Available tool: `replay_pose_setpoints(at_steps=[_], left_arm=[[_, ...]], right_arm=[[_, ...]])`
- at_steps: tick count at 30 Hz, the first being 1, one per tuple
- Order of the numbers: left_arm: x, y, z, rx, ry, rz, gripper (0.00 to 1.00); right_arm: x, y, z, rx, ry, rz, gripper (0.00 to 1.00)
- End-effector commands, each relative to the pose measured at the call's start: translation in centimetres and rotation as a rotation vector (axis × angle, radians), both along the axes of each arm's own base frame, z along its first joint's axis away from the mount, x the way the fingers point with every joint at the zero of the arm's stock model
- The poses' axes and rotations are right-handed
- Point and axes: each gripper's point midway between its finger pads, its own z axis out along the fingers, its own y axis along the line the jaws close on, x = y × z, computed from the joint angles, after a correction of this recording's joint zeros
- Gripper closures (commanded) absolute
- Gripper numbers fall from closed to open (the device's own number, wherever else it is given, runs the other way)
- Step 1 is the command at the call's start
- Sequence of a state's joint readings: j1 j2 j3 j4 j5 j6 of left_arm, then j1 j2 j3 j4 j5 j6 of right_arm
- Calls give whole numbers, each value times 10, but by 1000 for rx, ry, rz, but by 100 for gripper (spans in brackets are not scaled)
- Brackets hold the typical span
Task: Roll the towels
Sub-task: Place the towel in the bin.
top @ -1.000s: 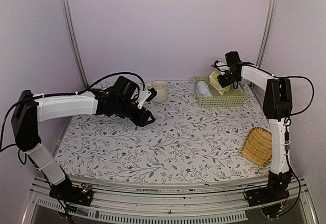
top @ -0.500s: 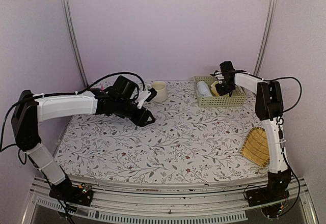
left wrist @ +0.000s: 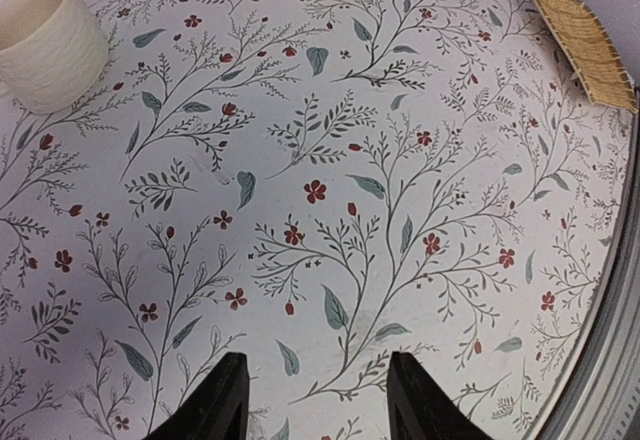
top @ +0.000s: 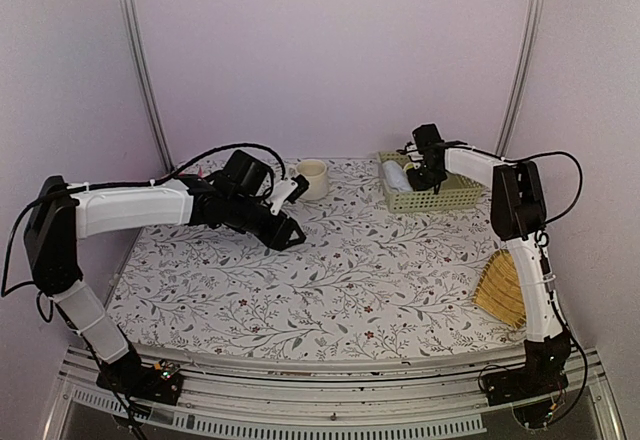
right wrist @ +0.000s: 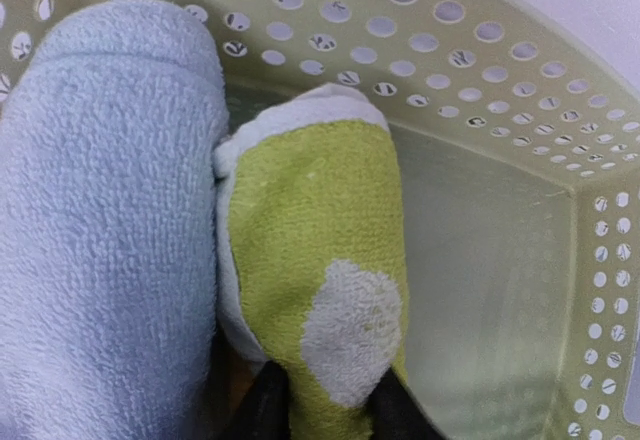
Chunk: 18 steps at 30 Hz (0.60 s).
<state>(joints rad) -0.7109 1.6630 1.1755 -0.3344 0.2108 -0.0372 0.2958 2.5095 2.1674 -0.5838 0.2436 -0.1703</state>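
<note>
In the right wrist view the rolled pale blue towel (right wrist: 100,220) lies in the pale green perforated basket (right wrist: 500,70). The rolled yellow-green and cream towel (right wrist: 320,260) lies beside it, touching it. My right gripper (right wrist: 325,405) is opening on the yellow-green towel, a finger on each side of its near end. In the top view the right gripper (top: 428,168) reaches into the basket (top: 450,198) at the back right, where the blue towel (top: 396,173) shows. My left gripper (left wrist: 315,400) is open and empty above the floral cloth, also seen in the top view (top: 285,230).
A cream cup (top: 313,179) stands at the back middle, also in the left wrist view (left wrist: 45,30). A yellow woven bamboo tray (top: 503,288) lies at the right edge, also in the left wrist view (left wrist: 585,45). The floral tablecloth (top: 350,280) covers the table.
My right gripper has moved left and down into the basket with the yellow-green towel, setting it beside the blue towel. The left arm has not moved.
</note>
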Motion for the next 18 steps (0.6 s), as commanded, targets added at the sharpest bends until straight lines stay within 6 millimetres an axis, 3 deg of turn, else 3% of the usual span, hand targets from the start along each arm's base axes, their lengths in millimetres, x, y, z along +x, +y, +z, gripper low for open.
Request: replay_pose_setpoints(at_steps=[1, 3, 10, 14, 18], left_arm=[[4, -1, -2, -5, 15, 5, 51], [4, -1, -4, -2, 17, 5, 51], [5, -1, -8, 8, 26, 6, 51], [5, -1, -8, 6, 27, 4, 51], [5, -2, -7, 4, 31, 2, 51]], right_arm=[[-6, 6, -12, 16, 45, 3, 56], [-8, 8, -7, 30, 48, 13, 47], [-19, 18, 12, 70, 75, 66, 42], [-31, 13, 20, 50, 110, 83, 41], [-39, 13, 40, 62, 109, 113, 38]])
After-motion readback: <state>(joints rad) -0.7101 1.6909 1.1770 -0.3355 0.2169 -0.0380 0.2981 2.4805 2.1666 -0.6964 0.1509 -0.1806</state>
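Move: The bin surrounds the right hand's fingers, its middle only about 3 cm ahead, 2 cm to the right and 3 cm below. The yellow-green towel in their loosening grip has its middle some 5 cm ahead and 1 cm below. The blue towel lies about 3 cm ahead and 8 cm to the left. From the left hand, the yellow-green towel is roughly 33 cm ahead, 48 cm to the right and 10 cm lower. The yellow-green towel is let go inside the bin: the right fingers, already starting to part, spread to rather more than half open and straddle the roll's near end, the left one between it and the blue towel. The hand eases about 1 cm left and slightly down, then draws back some 2 cm, its fingers tipping about 5 degrees more downward. ##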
